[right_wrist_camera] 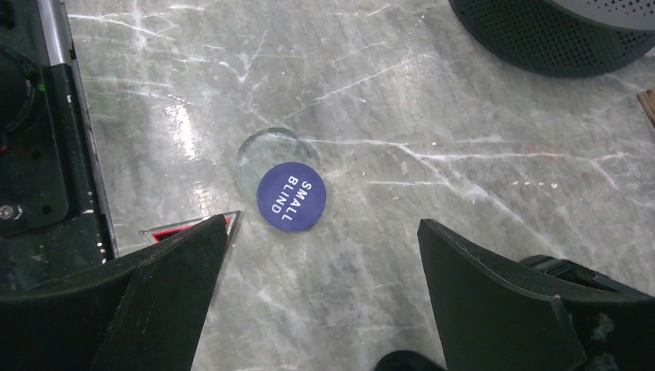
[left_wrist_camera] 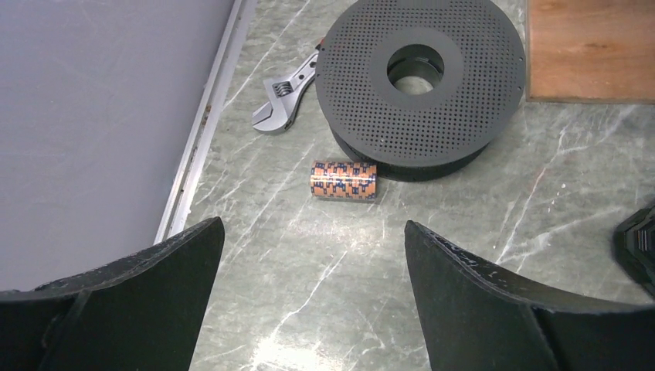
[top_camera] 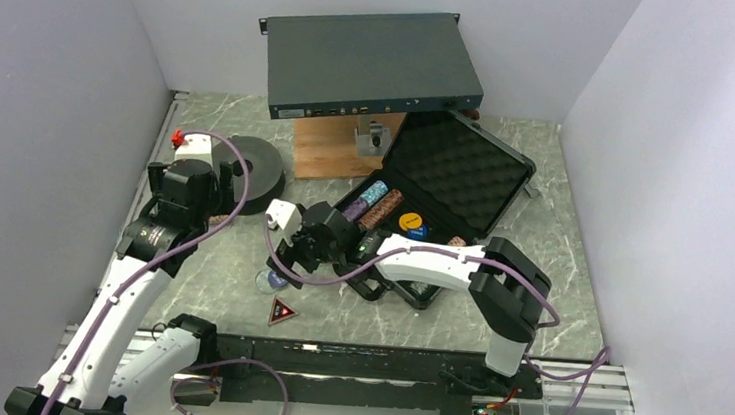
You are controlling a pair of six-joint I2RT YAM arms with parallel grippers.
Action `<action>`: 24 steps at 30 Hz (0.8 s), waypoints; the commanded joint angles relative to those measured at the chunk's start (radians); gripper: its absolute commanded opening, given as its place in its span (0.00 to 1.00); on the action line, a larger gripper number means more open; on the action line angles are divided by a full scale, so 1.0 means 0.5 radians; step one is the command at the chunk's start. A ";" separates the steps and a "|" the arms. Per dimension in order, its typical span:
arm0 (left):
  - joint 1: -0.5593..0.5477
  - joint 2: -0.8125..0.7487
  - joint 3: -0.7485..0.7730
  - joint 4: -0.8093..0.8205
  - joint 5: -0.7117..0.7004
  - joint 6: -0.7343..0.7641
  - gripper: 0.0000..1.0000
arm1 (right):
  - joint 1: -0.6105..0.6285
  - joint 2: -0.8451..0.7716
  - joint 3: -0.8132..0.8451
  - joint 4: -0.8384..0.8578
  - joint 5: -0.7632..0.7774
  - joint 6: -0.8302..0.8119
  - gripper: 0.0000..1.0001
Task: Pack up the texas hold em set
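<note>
The black case [top_camera: 493, 163] lies open at mid-table, showing egg-crate foam in its lid. Chip rolls [top_camera: 376, 204] and a yellow button [top_camera: 409, 221] lie in its base. An orange chip roll [left_wrist_camera: 344, 179] lies on its side against the dark spool [left_wrist_camera: 421, 77]. My left gripper [left_wrist_camera: 313, 226] hovers open high up, well short of that roll, nothing between its fingers. A blue "SMALL BLIND" button [right_wrist_camera: 291, 196] rests on a clear disc [right_wrist_camera: 263, 151]. My right gripper [right_wrist_camera: 324, 222] hangs open over the marble just right of and behind the button. The red-black triangle [top_camera: 282, 311] is partly behind its left finger.
A grey electronics box [top_camera: 371, 62] stands on a wooden board [left_wrist_camera: 591, 50] at the back. A metal wrench [left_wrist_camera: 282, 97] lies left of the spool by the wall rail. White walls close in both sides of the table.
</note>
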 commanded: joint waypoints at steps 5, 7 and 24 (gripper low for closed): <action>0.043 -0.018 -0.011 0.103 0.000 0.009 0.92 | 0.023 0.032 -0.312 0.705 -0.158 -0.458 0.96; 0.045 -0.006 -0.001 0.081 -0.004 -0.003 0.91 | 0.023 0.083 -0.310 0.717 -0.211 -0.559 0.96; 0.050 -0.015 -0.027 0.116 0.018 0.029 0.91 | -0.014 0.329 -0.311 0.866 -0.601 -0.805 0.95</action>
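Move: The small blind button lies about 4 cm left of the right hand, 2 cm back and 11 cm below. The clear disc it overlaps is some 3 cm farther left; the all-in triangle is about 7 cm back of the button. The open case's middle is some 20 cm right of the hand and 9 cm ahead. From the left hand, the button is roughly 8 cm back, 18 cm right and 23 cm down. Right hand, fingers open, sinks about 7 cm and slightly back towards the small blind button, turning some 25 degrees counter-clockwise. ##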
